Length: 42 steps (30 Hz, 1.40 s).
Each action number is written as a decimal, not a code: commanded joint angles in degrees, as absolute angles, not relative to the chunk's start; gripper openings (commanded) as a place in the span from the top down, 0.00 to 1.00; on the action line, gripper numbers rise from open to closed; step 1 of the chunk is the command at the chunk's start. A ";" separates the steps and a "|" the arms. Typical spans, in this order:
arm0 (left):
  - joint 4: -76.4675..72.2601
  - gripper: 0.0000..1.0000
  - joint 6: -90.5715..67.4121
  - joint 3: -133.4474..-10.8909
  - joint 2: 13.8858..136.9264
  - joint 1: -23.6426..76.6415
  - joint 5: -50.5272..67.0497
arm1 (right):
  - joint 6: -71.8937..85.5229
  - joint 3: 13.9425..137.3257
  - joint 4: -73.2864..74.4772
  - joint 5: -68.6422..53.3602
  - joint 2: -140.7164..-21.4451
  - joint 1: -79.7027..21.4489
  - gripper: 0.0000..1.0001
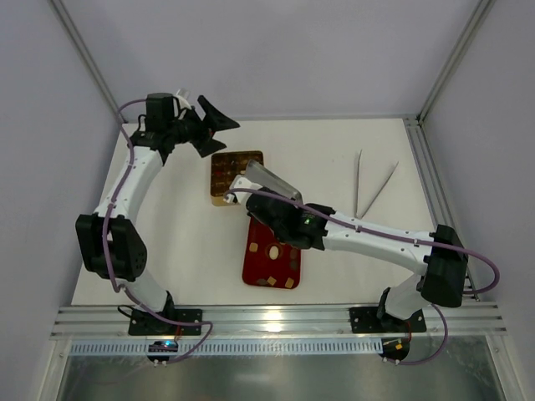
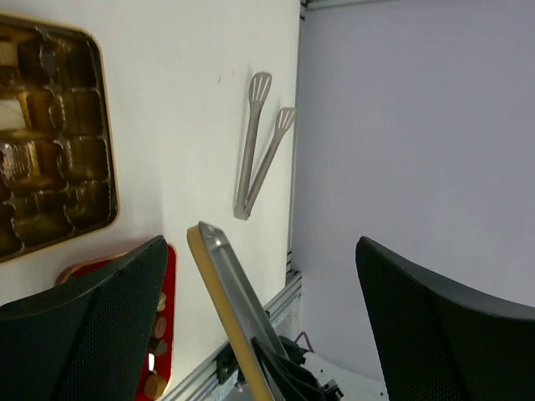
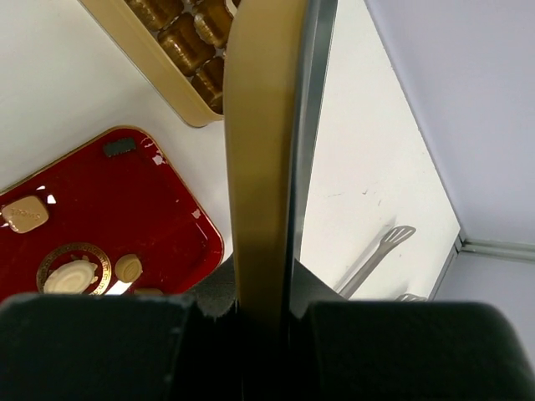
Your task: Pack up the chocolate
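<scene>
Small chocolate pieces, cream and tan, lie on a red tray at table centre; more show at the tray's edge. Behind it sits the gold gridded box with a few pale pieces in its cells. My right gripper is shut on a flat lid, gold-edged with a silver face, held on edge above the tray and box. My left gripper stands open and empty at the far left, beside the box.
Metal tongs lie on the white table to the right of the box. Grey walls and an aluminium frame post bound the table; a rail runs along the near edge.
</scene>
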State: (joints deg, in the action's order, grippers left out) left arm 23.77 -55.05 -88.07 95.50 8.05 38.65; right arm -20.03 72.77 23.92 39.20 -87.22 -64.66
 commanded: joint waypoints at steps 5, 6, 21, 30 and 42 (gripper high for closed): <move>21.71 0.09 -54.58 -92.90 94.84 4.31 35.69 | -15.82 78.04 26.98 33.67 -85.52 -62.50 0.96; 21.62 0.09 -54.49 -92.99 94.31 3.96 35.16 | -15.47 78.66 27.07 32.71 -85.60 -61.97 0.96; 23.11 0.09 -47.64 -80.43 83.85 1.76 21.54 | 23.61 93.96 13.41 -27.75 -97.55 -31.05 0.96; 27.15 0.09 -42.63 -77.61 86.04 1.76 15.92 | 57.78 92.37 -21.21 -42.53 -115.55 -27.86 0.96; 30.67 0.10 -39.47 -78.22 93.69 1.85 8.88 | 69.61 93.16 -35.41 -42.71 -126.47 -27.69 0.96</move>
State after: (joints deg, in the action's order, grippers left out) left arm 30.11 -41.43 -77.71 93.03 2.11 11.84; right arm 65.76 91.88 -26.02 -41.21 -127.09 -27.59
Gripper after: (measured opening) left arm 0.902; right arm 0.139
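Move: My right hand pinches the lid by its edge. The open brown chocolate box it has to cover stands about 16 cm ahead of this hand, 13 cm to its left and 17 cm lower. The red chocolate tray lies roughly 6 cm back and 3 cm left of the hand, 20 cm below. From my empty, open left hand the chocolate box is almost straight below, some 24 cm down and 2 cm ahead. I keep my pinch on the lid and, after a slow start, swing my right hand forward about 18 cm, arching some 7 cm up, then left about 10 cm and down over the chocolate box, rolling the wrist until the fingers point left and the lid turns level. My open left hand clears out leftwards about 12 cm, then sinks 10 cm at the box's left side. ##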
